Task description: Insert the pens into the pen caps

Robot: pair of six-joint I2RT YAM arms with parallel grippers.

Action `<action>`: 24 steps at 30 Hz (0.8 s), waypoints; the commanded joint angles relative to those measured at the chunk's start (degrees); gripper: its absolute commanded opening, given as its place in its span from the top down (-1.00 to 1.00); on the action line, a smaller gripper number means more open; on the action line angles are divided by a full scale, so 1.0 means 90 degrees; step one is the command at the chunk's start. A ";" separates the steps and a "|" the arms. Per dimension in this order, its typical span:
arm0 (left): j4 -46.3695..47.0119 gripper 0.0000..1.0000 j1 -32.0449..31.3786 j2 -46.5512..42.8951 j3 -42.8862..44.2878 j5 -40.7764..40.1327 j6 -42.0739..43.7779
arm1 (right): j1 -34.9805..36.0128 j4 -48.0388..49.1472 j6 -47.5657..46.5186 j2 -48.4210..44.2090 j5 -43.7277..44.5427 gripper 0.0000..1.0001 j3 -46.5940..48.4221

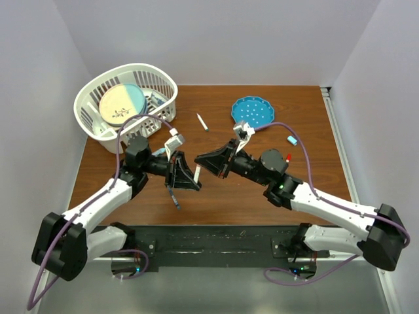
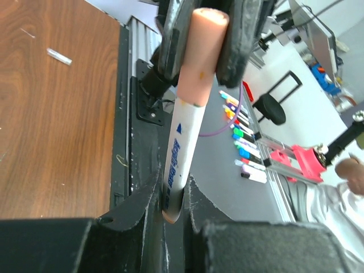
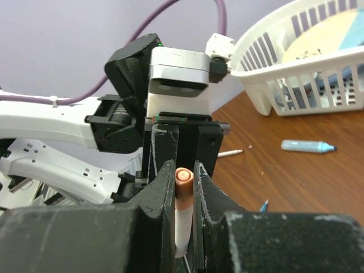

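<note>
A white-barrelled pen (image 2: 185,142) with blue print stands between my two grippers, its end pinched in my left gripper (image 2: 173,193), which is shut on it. A salmon pink pen cap (image 2: 202,51) sits over the pen's other end. My right gripper (image 3: 183,170) is shut on that cap (image 3: 183,183), with the white barrel (image 3: 182,227) showing below it. In the top view both grippers meet nose to nose over the table's middle, left (image 1: 188,175) and right (image 1: 206,163).
A white basket (image 1: 88,108) holding a plate stands at the back left, and a blue dish (image 1: 253,111) at the back centre. A white pen (image 1: 203,122), a dark blue pen (image 1: 175,197), a light blue pen (image 3: 307,147), a light blue cap (image 1: 292,140) and a red cap (image 1: 288,157) lie loose.
</note>
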 commanded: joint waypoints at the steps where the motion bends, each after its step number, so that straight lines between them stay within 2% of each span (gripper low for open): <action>1: 0.0310 1.00 0.0552 -0.0276 0.0869 -0.2944 -0.0018 | 0.0975 -0.3733 0.0502 -0.0199 -0.1676 1.00 -0.0132; 5: 0.0036 1.00 0.0542 -0.0558 0.0382 -0.2984 0.0118 | 0.0975 -0.3969 0.0416 -0.0600 -0.0717 1.00 0.0687; 9: -0.0168 1.00 0.0552 -0.0822 0.0087 -0.2866 0.0148 | 0.0975 -0.4876 0.0045 -0.0582 0.0578 0.51 0.1431; 10: -0.0237 1.00 0.0542 -0.0871 0.0039 -0.2915 0.0177 | 0.0975 -0.5013 -0.0004 -0.0572 0.0806 0.29 0.1557; 13: -0.0413 1.00 0.0552 -0.1057 -0.0118 -0.3061 0.0255 | 0.0975 -0.5375 -0.0024 -0.0523 0.1508 0.02 0.2007; 14: -0.0510 1.00 0.0552 -0.1105 -0.0195 -0.3110 0.0284 | 0.0965 -0.5434 -0.0024 -0.0552 0.1627 -0.01 0.2153; 19: -0.0842 1.00 0.0523 -0.0999 -0.0411 -0.3811 0.0373 | 0.0965 -0.5415 0.0142 -0.0971 0.2067 -0.25 0.1922; 21: -0.0901 1.00 0.0445 -0.0609 -0.0479 -0.4182 0.0197 | 0.0965 -0.5375 0.0201 -0.1215 0.2262 -0.41 0.1716; 24: -0.0833 1.00 0.0027 -0.0082 -0.0538 -0.4662 -0.0105 | 0.0965 -0.5755 0.0308 -0.1382 0.2838 -0.48 0.1491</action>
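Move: The left hand holds the white pen by its lower end. The peach cap on top of that pen is about 4 cm ahead and 8 cm above it, in line sideways, and sits right between the right hand's pinching fingertips; the pen's barrel lies some 2 cm back and 4 cm below the right hand. On the table, roughly 23 cm below the left hand, the dark blue pen lies about 9 cm ahead and 10 cm left, the light blue pen about 28 cm ahead and 17 cm left. Rising a couple of centimetres together while the right hand shifts right, the two hands then part: the right fingers open wide and let go of the peach cap, and that hand backs off rightward and back with its fingers tipping down. The left hand keeps its pinch on the white pen and swings it forward about 9 cm, turning some 35 degrees counter-clockwise, sinking at the end. ##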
